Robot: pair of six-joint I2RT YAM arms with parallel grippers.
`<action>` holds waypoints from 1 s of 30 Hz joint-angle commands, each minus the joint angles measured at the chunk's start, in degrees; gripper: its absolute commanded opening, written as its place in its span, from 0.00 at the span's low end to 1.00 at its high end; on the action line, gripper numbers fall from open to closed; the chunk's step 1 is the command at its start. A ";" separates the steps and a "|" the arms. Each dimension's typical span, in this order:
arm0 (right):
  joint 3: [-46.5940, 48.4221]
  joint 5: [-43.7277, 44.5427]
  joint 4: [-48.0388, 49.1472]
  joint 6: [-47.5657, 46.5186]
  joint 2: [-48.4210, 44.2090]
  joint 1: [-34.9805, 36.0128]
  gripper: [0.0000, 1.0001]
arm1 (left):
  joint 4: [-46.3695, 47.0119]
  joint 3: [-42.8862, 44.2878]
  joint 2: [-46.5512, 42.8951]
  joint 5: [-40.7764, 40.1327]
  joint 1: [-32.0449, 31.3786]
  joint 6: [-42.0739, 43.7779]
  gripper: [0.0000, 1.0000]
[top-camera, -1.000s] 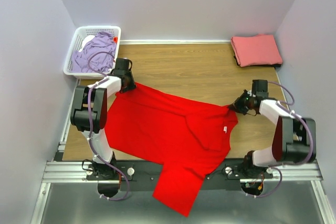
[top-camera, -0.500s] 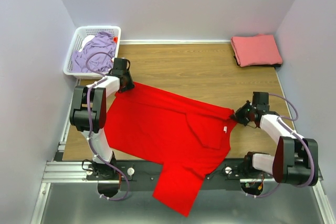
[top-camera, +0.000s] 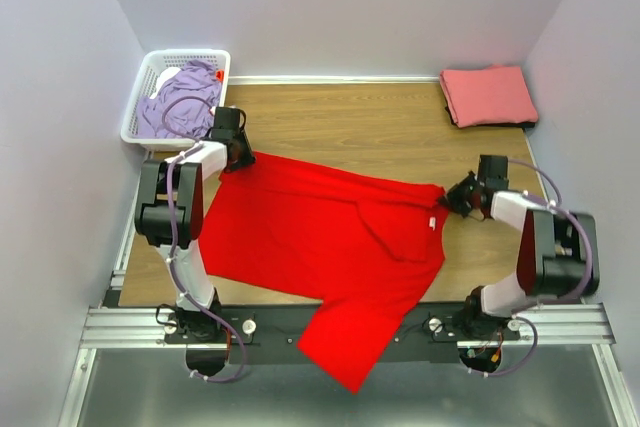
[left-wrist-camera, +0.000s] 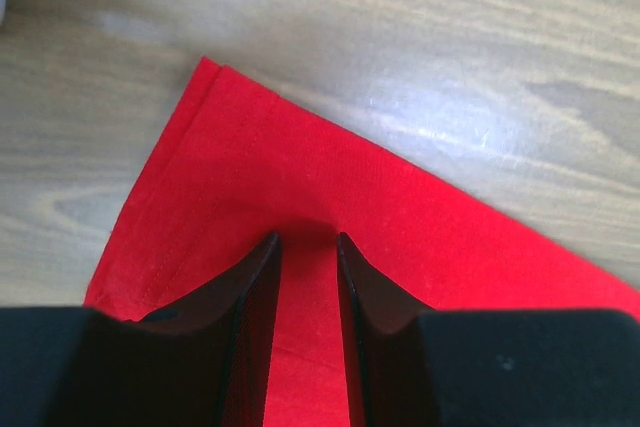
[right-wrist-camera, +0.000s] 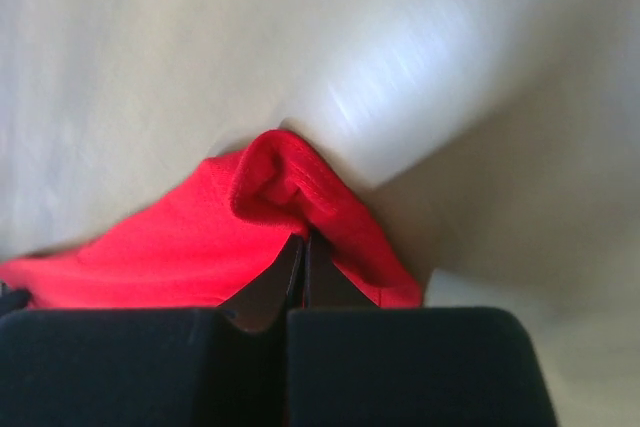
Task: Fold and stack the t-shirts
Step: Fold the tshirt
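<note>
The red t-shirt (top-camera: 320, 237) lies spread across the wooden table, its white neck tag (top-camera: 433, 224) near the right side. One part hangs over the near edge. My left gripper (top-camera: 238, 154) stands on the shirt's far-left corner. In the left wrist view its jaws (left-wrist-camera: 308, 239) are slightly apart, tips down on flat red cloth (left-wrist-camera: 300, 177). My right gripper (top-camera: 452, 198) is shut on the shirt's right corner. The right wrist view shows bunched red cloth (right-wrist-camera: 200, 237) pinched at the gripper's tips (right-wrist-camera: 303, 239). A folded salmon-pink t-shirt (top-camera: 489, 95) lies at the back right. A lavender t-shirt (top-camera: 180, 102) sits in the basket.
The white lattice basket (top-camera: 185, 53) stands at the back left corner, just beyond my left gripper. Pale walls close in the table on three sides. A metal rail (top-camera: 130, 325) runs along the near edge, with both arm bases on it.
Both grippers moved toward the far side and the red t-shirt slid with them. Its hanging part rose at the near edge. The right gripper first dipped nearer, then moved back up.
</note>
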 commanded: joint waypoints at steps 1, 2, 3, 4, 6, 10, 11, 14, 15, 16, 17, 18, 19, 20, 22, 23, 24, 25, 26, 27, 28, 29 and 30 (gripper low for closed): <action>7.74 7.80 1.50 -6.05 15.26 -0.93 0.01 | -3.14 1.46 3.50 0.42 0.64 -0.67 0.37; 10.64 7.62 1.33 -6.94 18.53 -0.93 0.01 | -3.41 2.51 4.12 0.42 0.56 -0.76 0.37; 16.85 7.18 1.32 -7.91 21.09 -0.93 0.01 | -3.58 3.22 4.38 0.33 0.64 -1.11 0.37; 19.70 6.31 1.06 -9.57 25.90 -0.93 0.01 | -4.19 4.53 4.73 0.33 0.73 -1.29 0.37; 27.06 5.42 -0.25 -11.25 28.83 -0.93 0.02 | -4.64 5.85 4.65 0.42 0.73 -1.29 0.38; 30.89 2.61 -3.50 -14.94 27.45 -0.93 0.18 | -5.25 7.44 2.02 0.77 0.73 -1.20 0.47; 30.54 2.26 -5.16 -16.25 26.13 -0.93 0.22 | -5.25 7.01 -0.16 0.95 0.73 -0.94 0.48; 28.44 2.87 -9.73 -19.24 18.41 -0.58 0.35 | -4.99 5.26 -5.78 1.12 0.47 -0.85 0.59; 27.47 3.31 -10.88 -19.86 14.30 -0.31 0.38 | -4.82 4.55 -7.38 1.12 -0.14 -0.76 0.63; 26.59 3.75 -11.94 -20.83 11.91 -0.05 0.39 | -4.73 3.85 -8.96 1.12 -0.41 -0.67 0.64; 25.80 4.19 -12.90 -21.18 9.80 0.74 0.41 | -4.55 2.27 -12.45 0.95 -0.93 -0.59 0.67; 24.05 5.23 -14.83 -21.45 7.95 1.27 0.43 | -4.46 1.39 -14.23 0.69 -1.37 0.20 0.67; 23.25 5.68 -15.63 -21.97 4.01 1.88 0.43 | -4.20 -0.62 -17.90 -0.45 -2.60 0.47 0.68; 22.37 5.77 -17.12 -22.15 2.49 3.28 0.44 | -3.85 -1.86 -19.85 -1.15 -3.30 0.82 0.68; 20.61 5.60 -18.79 -22.85 -0.93 5.30 0.45 | -3.15 -4.76 -23.72 -2.30 -5.49 2.05 0.68; 20.26 5.51 -19.67 -23.21 -1.47 8.10 0.45 | -2.80 -7.82 -27.57 -2.56 -6.20 2.57 0.68; 19.99 5.60 -21.25 -23.56 -1.56 9.69 0.45 | -2.36 -9.50 -29.43 -3.00 -7.00 3.10 0.68; 19.21 5.51 -21.96 -24.08 -1.56 11.19 0.46 | -2.09 -11.17 -31.28 -3.88 -7.61 3.98 0.68; 18.94 5.51 -22.66 -24.26 -0.95 13.90 0.46 | -1.66 -14.41 -34.95 -3.97 -8.40 4.33 0.68; 18.24 5.94 -22.76 -24.44 -0.60 15.15 0.46 | -1.48 -16.01 -36.73 -3.97 -8.67 4.60 0.68; 18.06 6.64 -23.02 -24.53 -0.16 16.46 0.46 | -1.30 -17.42 -38.40 -4.06 -8.67 4.60 0.68; 17.88 7.43 -23.37 -24.70 0.80 18.22 0.47 | -0.95 -20.04 -41.55 -4.06 -8.85 5.04 0.68; 17.97 7.70 -23.46 -24.79 1.33 18.93 0.46 | -0.69 -21.20 -42.89 -4.24 -8.85 5.39 0.68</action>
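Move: The right hand still pinches the t-shirt's far right corner close to the table, to be taken to a spot about 15 cm ahead, 2 cm left. The shirt's white label lies some 6 cm back and 5 cm left of that hand; the pink folded stack is about 37 cm ahead, 15 cm right. From the left hand, down on the cloth, the shirt's far left corner is roughly 4 cm ahead and 2 cm left; the basket, 23 cm ahead, 22 cm left. The right hand drags the pinched corner quickly forward some 15 cm, low along the table towards the far wall, while the left hand stays low on the far left of the shirt and edges forward about 2 cm with it. Both hands then open and let the shirt be: the left rises about 15 cm, drawing back and tipping its fingers up and outward some 20 degrees, and the right lifts about 10 cm while pulling back, then swings left over the shirt, turning counter-clockwise by about 30 degrees, and starts to sink towards it. ##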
